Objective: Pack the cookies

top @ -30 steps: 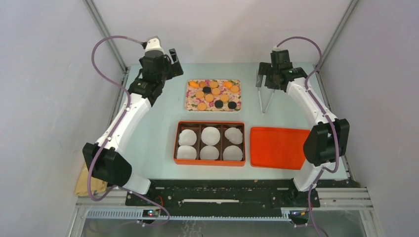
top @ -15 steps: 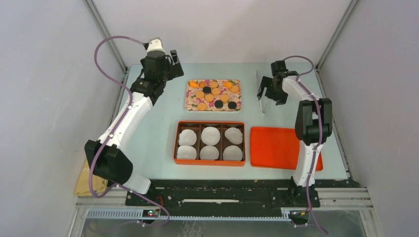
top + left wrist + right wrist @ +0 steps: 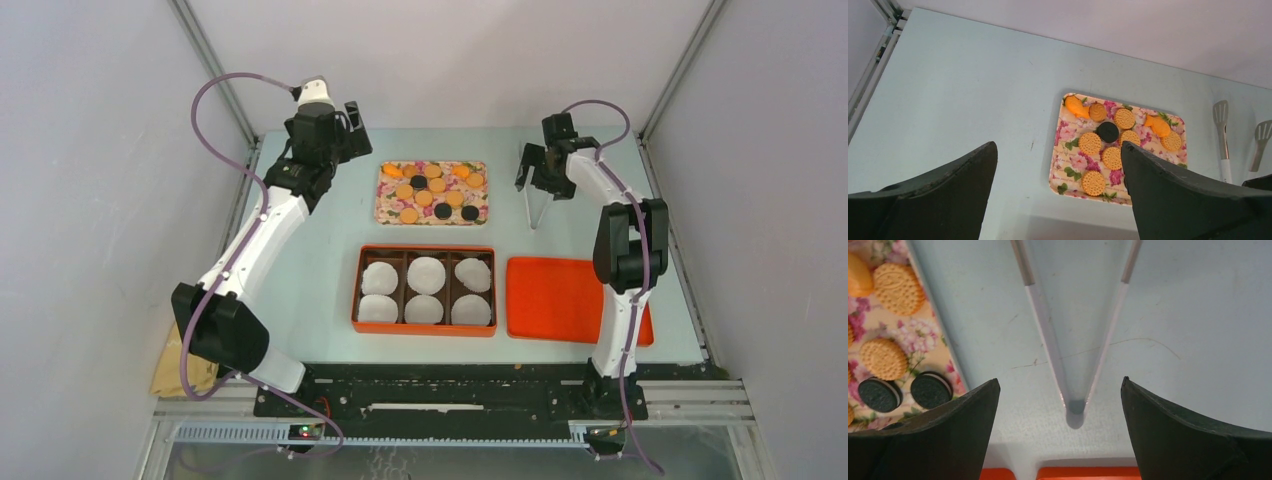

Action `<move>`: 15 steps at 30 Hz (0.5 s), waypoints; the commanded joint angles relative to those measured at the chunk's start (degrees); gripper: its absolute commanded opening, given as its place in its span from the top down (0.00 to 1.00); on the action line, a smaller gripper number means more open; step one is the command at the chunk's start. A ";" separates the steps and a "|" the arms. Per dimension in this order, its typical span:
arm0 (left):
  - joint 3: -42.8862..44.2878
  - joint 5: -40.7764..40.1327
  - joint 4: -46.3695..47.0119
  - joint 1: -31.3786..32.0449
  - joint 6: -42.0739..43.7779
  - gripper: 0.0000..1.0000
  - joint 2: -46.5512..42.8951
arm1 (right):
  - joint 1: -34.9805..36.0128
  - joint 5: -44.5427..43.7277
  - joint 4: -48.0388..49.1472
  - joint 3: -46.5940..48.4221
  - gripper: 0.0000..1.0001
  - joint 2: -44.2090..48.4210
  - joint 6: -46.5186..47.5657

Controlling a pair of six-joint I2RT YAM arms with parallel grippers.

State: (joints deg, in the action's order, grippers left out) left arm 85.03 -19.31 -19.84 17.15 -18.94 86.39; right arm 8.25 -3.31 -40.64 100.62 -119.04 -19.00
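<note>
The cookies (image 3: 432,190), tan and black discs, lie on a floral tray (image 3: 386,208) at the table's back middle. In the left wrist view the cookies (image 3: 1111,157) sit ahead and to the right. My left gripper (image 3: 352,128) (image 3: 1059,145) hovers open over the table left of the tray, holding nothing. My right gripper (image 3: 537,178) (image 3: 1059,381) hangs open above metal tongs (image 3: 533,205) (image 3: 1045,315) lying right of the tray, their joined end between my fingers but well below them. Tan and black cookies (image 3: 883,358) show at the left edge of the right wrist view.
An orange box (image 3: 425,251) with six compartments, each lined with a white paper cup (image 3: 426,272), stands in front of the tray. Its orange lid (image 3: 565,298) lies flat to its right. The tongs' heads (image 3: 1220,111) point to the back wall.
The right arm has folded, its elbow swinging in from the far right to stand upright, and its gripper now points over the tongs. The left arm shifted only slightly.
</note>
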 commanded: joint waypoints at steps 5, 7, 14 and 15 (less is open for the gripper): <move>1.69 -0.22 0.30 -0.32 0.98 0.02 0.31 | -1.80 -1.95 -0.56 1.68 0.00 -3.06 0.01; 1.32 0.05 0.24 -0.35 0.97 0.02 -0.17 | -2.15 -1.24 -1.34 2.60 0.00 -4.77 -0.43; 0.11 -0.61 0.89 -0.32 1.62 0.02 -1.16 | -3.39 -0.51 -2.97 7.54 0.01 -11.85 -1.58; 0.27 -0.44 0.91 -0.36 1.62 0.02 -1.06 | -3.41 -0.39 -3.03 8.31 0.06 -12.48 -1.68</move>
State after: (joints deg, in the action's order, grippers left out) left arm 85.03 -19.29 -20.12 17.10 -18.87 86.39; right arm 5.26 -3.95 -42.26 104.86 -129.47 -19.68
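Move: The tongs lie open in a V on the table. The middle of their white handles is about 7 cm below my right hand, roughly 2 cm ahead and 2 cm to its right. From that hand the cookie tray is centred some 25 cm left and 5 cm ahead, the compartment box about 26 cm left and 18 cm back, and the red lid about 10 cm right and 21 cm back. The handles lie roughly 42 cm right of my left hand, 5 cm ahead and 29 cm below. With my right hand I shift nearly 3 cm to the right to centre over the tongs' handles. I sink slowly at first, then ever faster, about 6.5 cm in all. My fingers stay wide open, one coming down on either side of the handles, and tip some 8 degrees more steeply towards the table. ##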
